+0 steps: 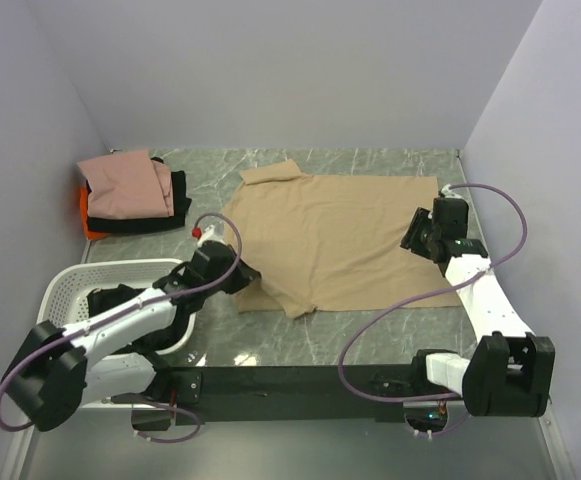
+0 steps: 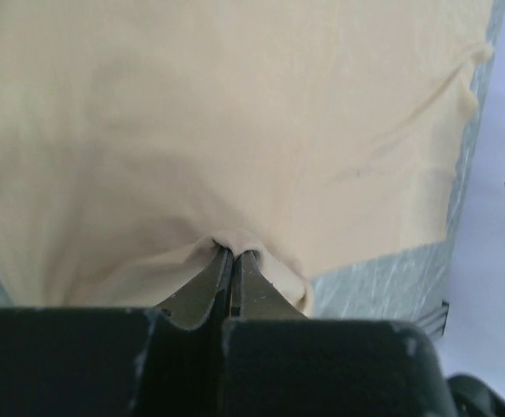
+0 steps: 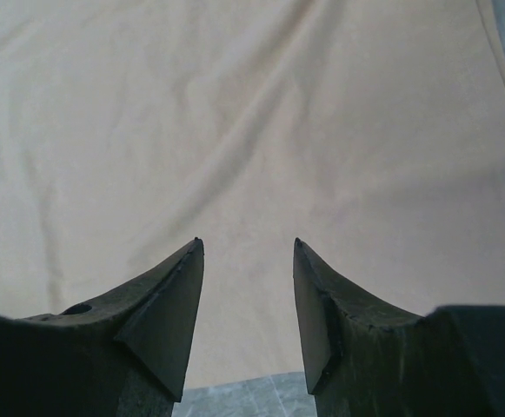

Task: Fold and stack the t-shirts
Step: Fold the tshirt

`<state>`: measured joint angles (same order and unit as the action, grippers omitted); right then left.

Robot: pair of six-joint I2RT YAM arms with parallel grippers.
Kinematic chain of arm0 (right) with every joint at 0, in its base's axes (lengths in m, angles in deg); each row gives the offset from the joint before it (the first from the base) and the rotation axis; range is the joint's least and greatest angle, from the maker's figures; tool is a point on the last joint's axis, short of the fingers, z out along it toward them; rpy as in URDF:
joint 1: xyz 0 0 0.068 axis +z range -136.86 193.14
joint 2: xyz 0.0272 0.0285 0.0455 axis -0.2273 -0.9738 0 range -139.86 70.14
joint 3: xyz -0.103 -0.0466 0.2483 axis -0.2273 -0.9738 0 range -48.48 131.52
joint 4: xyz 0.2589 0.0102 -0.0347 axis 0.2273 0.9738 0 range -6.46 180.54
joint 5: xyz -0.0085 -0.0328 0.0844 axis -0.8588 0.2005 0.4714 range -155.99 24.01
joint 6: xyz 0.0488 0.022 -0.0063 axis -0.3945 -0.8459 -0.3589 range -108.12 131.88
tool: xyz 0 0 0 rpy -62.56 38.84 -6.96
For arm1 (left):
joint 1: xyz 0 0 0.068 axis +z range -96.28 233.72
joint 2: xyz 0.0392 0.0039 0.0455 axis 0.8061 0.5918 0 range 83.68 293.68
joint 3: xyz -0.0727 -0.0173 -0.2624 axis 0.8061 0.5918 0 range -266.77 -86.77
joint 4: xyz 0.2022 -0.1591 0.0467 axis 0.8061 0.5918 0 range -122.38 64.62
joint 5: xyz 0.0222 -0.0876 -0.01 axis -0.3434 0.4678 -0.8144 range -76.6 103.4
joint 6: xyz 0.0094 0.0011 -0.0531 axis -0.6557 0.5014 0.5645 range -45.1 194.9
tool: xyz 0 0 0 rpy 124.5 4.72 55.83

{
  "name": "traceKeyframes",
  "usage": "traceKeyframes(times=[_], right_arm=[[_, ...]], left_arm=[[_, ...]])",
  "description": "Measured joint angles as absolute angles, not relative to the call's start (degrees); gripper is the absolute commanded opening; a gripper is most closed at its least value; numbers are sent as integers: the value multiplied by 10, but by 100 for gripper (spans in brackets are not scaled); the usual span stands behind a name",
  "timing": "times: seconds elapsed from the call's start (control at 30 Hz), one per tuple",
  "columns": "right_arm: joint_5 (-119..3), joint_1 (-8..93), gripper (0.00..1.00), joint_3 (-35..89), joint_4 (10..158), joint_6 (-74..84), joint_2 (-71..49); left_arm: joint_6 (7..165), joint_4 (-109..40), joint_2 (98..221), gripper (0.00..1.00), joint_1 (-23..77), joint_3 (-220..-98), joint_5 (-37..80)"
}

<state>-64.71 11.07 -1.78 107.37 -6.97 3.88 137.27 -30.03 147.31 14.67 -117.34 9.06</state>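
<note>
A tan t-shirt (image 1: 340,235) lies spread flat in the middle of the table. My left gripper (image 1: 245,275) is shut on a pinch of its near-left edge, and the cloth (image 2: 235,113) bunches up around the closed gripper tips (image 2: 232,252). My right gripper (image 1: 415,238) hovers open over the shirt's right side. In the right wrist view mostly the tan cloth (image 3: 235,113) shows between the spread fingers of the gripper (image 3: 245,245). A folded pink t-shirt (image 1: 125,185) tops a pile at the back left, with a black one (image 1: 178,190) and an orange one (image 1: 92,222) under it.
A white perforated basket (image 1: 70,285) stands at the near left beside the left arm, with something dark inside. Grey marble table (image 1: 370,335) shows in front of the shirt. Walls close in the left, back and right sides.
</note>
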Motion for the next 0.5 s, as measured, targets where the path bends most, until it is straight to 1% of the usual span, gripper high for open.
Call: traceKeyframes(times=[0.3,0.5], right_arm=[[-682,86,55,-57,1051,-117,-12],[-701,81,56,-76,1029,-143,-31]], left_arm=[[1289,-358,1588,0,297,-1218,186],[1253,-371,1618,1,355,-1232,237]])
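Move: The left hand still pinches the near sleeve of the t-shirt some 9 cm above the table. The middle of the shirt's left end lies about 12 cm ahead and 6 cm to its left; the far sleeve is some 27 cm ahead and 5 cm right, the basket 5 cm back and 31 cm left. The right hand hovers over the cloth, with the middle of the shirt's right end about 3 cm ahead, 10 cm right and 11 cm below. Fingers kept shut on the near sleeve, the left hand draws it forward and to the left over the shirt's left end, about 10 cm in all, sinking slightly and slowing. Meanwhile the right hand, its fingers staying about half open, comes down some 6 cm and a little to the right towards the shirt's right end, turning clockwise about 10 degrees and tipping down a little. ##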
